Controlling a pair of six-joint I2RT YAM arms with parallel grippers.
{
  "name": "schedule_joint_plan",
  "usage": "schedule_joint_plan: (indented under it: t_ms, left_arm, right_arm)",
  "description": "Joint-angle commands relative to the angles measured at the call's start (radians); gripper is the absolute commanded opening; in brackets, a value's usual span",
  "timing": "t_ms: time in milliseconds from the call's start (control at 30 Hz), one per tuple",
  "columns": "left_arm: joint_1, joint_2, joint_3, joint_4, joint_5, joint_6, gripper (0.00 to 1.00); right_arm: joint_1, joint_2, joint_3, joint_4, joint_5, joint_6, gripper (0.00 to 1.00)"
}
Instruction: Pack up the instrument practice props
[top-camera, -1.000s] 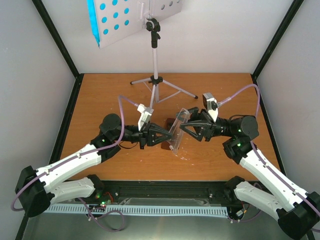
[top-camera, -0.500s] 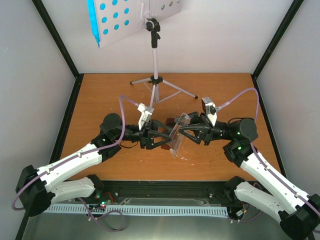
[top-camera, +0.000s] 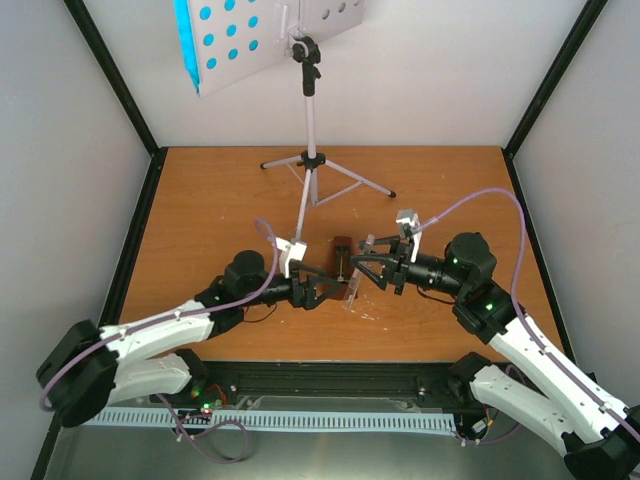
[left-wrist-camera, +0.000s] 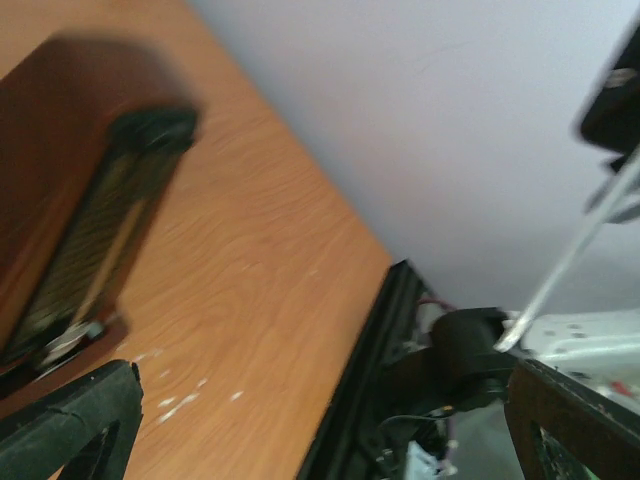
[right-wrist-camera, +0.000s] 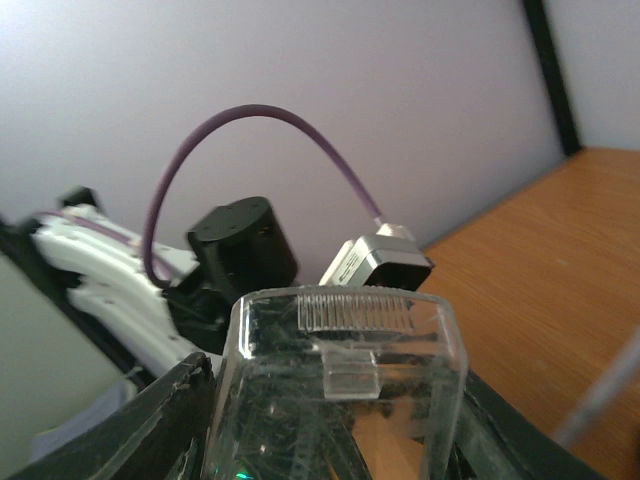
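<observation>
The brown metronome (top-camera: 343, 260) lies on the wooden table (top-camera: 200, 220), out of any grip; in the left wrist view the metronome (left-wrist-camera: 80, 190) fills the upper left. My left gripper (top-camera: 322, 288) stands open just in front of it, and the gap of the left gripper (left-wrist-camera: 320, 430) holds nothing. My right gripper (top-camera: 362, 272) is shut on the clear cover (top-camera: 356, 280), beside the metronome. The clear cover (right-wrist-camera: 340, 390) sits between the right gripper's fingers (right-wrist-camera: 120, 430). At the back stands the white music stand (top-camera: 310, 120), with a blue sheet (top-camera: 183, 35) on its hole-punched desk (top-camera: 240, 40).
The stand's tripod legs (top-camera: 345, 178) spread over the back middle of the table. Black frame posts (top-camera: 115, 80) and white walls close in both sides. A black rail (top-camera: 330, 375) runs along the near edge. Both arms meet at the table's middle.
My left gripper has opened wide and dropped lower toward the table, leaving the metronome lying free. My right gripper has come down with the clear cover.
</observation>
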Motion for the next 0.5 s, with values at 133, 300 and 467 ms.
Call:
schedule_joint_plan:
  t_ms: [133,300,467]
  left_arm:
    - [0.006,0.246,0.034,0.013,-0.086,0.062,0.99]
    - [0.006,0.346,0.06,0.026,-0.128,0.075,0.99]
    - [0.006,0.397,0.074,0.016,-0.178,0.064,0.99]
  right_arm:
    - [0.005,-0.067,-0.116,-0.129,0.282,-0.078,0.41]
    - [0.005,-0.085,-0.144,-0.145,0.317,-0.082,0.43]
    - [0.005,-0.113,-0.166,-0.159,0.346,-0.084,0.43]
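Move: From the left hand, open and empty, the upright metronome's middle lies about 9 cm ahead, 4 cm to the right and 13 cm below; the music stand's front foot is level with the metronome but 7 cm to the hand's left, and the clear cover hangs some 7 cm to its right, 8 cm higher and about 1 cm back. From the right hand, which still holds that cover, the metronome is roughly 11 cm ahead, 4 cm left and 25 cm down, the stand's foot 11 cm ahead and 15 cm left. Sinking fast beside the metronome, the left hand drops about 12 cm and edges forward towards its lower left side, fingers staying wide open and tipping some 20 degrees further down. The right hand keeps its grip on the clear cover and lowers it some 9 cm, easing forward and to the right while turning clockwise and tipping slightly down. ##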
